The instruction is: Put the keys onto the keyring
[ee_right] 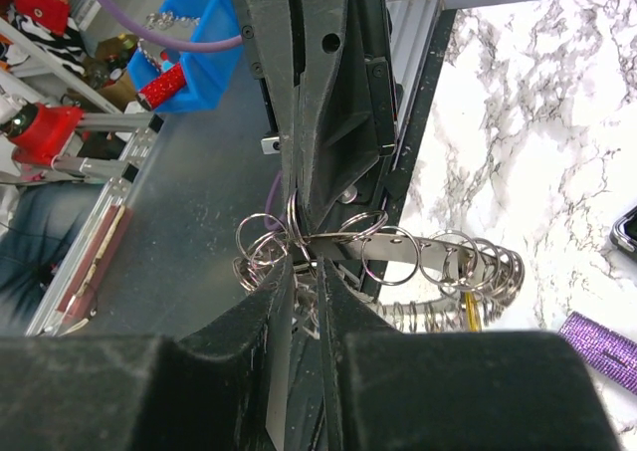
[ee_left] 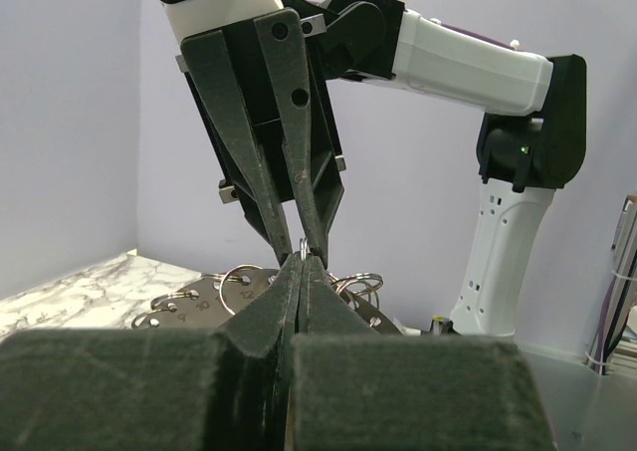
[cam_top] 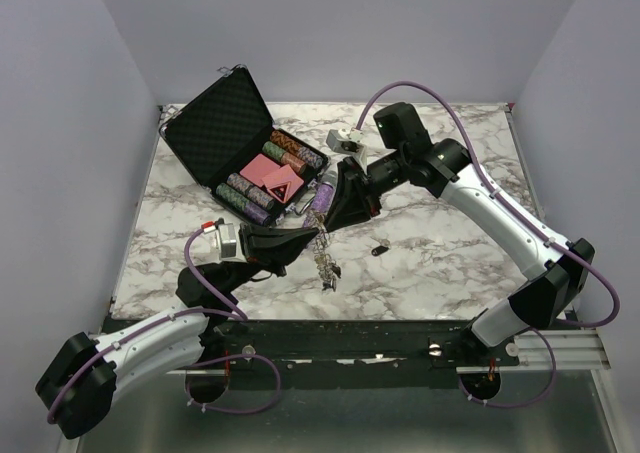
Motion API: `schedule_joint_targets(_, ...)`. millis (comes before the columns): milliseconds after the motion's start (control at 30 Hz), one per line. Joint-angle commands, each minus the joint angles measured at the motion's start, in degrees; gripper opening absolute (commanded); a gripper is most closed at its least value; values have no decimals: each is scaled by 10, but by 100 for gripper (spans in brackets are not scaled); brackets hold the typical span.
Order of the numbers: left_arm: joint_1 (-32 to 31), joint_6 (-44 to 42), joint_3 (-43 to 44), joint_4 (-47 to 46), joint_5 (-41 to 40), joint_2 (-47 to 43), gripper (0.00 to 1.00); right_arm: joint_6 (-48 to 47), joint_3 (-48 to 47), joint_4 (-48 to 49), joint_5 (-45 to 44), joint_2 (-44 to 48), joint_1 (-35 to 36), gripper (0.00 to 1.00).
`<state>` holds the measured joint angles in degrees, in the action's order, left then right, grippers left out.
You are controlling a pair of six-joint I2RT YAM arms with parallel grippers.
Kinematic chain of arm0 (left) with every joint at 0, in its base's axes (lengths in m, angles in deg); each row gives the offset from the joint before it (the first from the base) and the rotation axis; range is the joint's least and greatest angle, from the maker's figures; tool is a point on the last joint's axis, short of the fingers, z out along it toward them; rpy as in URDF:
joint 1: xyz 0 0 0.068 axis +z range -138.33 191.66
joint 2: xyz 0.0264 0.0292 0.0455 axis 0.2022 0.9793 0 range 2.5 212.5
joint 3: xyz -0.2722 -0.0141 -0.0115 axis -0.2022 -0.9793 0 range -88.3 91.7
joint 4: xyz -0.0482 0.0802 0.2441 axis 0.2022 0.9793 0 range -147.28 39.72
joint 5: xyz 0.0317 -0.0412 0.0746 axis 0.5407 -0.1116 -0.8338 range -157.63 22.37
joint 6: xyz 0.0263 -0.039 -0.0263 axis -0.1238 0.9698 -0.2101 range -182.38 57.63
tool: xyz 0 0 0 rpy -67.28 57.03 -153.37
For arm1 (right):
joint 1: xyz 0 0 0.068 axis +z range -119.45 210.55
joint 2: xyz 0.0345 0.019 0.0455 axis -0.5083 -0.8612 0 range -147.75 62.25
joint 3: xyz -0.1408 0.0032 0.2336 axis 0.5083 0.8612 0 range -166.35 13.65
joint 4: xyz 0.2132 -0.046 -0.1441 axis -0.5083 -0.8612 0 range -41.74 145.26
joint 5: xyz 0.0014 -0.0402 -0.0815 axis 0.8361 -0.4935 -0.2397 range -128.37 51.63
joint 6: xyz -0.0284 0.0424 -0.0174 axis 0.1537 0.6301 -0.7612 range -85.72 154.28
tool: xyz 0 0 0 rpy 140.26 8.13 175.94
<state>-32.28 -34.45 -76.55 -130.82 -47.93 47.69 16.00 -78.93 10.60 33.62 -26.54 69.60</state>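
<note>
The keyring (cam_top: 324, 256) hangs above the marble table between my two grippers, its silver keys (cam_top: 327, 271) dangling below. My left gripper (cam_top: 312, 237) is shut on one thin wire ring of it (ee_left: 300, 244), right at the fingertips. My right gripper (cam_top: 324, 225) comes from the far side and meets it tip to tip. Its jaws stand narrowly apart, around the thin wire ring at my left fingertips. Small split rings (ee_right: 390, 255) line the keyring's holed band, and one key has a yellow cap (ee_right: 470, 312). A loose black-headed key (cam_top: 379, 250) lies on the table to the right.
An open black case (cam_top: 214, 123) with poker chips (cam_top: 262, 178) sits at the back left. A purple glittery tube (cam_top: 322, 195) lies just behind the grippers and also shows in the right wrist view (ee_right: 600, 339). The table's front edge (cam_top: 330, 321) runs close below the hanging keys.
</note>
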Motion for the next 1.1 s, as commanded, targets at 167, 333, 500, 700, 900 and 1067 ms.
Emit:
schedule_joint_targets(167, 3, -10, 11, -139, -31, -12, 0, -4, 7, -7, 11, 13, 5, 14)
schedule_joint_targets(333, 3, -14, 8, -137, -44, -18, 0, -3, 7, -8, 9, 13, 6, 7)
schedule_joint_targets(500, 3, -12, 12, -145, -39, -11, 0, 15, 11, 4, 8, 13, 6, 4)
schedule_joint_targets(700, 2, -10, 14, -159, -32, -1, 0, 70, 32, 42, 12, 18, 6, 1)
schedule_joint_targets(900, 3, -11, 19, -161, -20, 5, 0, 111, 61, 71, 20, 23, 7, 1)
schedule_joint_targets(1067, 3, -7, 20, -168, -14, 10, 0, 134, 64, 90, 18, 20, 7, 1)
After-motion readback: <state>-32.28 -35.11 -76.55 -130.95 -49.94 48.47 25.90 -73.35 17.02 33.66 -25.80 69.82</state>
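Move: The small ring pinched in the left fingertips is what the right hand goes for: about 1 cm to the right hand's left, level with it and neither ahead nor back. The rest of the keyring hangs from there, its middle some 7 cm straight below. On the table roughly 25 cm below lie the black key fob, about 14 cm ahead and 13 cm right, and the purple microphone, some 24 cm ahead and 1 cm left. For the left hand, the ring is right at its fingertips. The right fingertips, slightly apart at the wire of the small ring, close fully on it beside the left fingertips, the hand holding its place meanwhile. Once shut, the right hand dips about 1.5 cm and rolls its forward side down by some 10 degrees, while the left hand, still shut, keeps its pinch on the ring. ##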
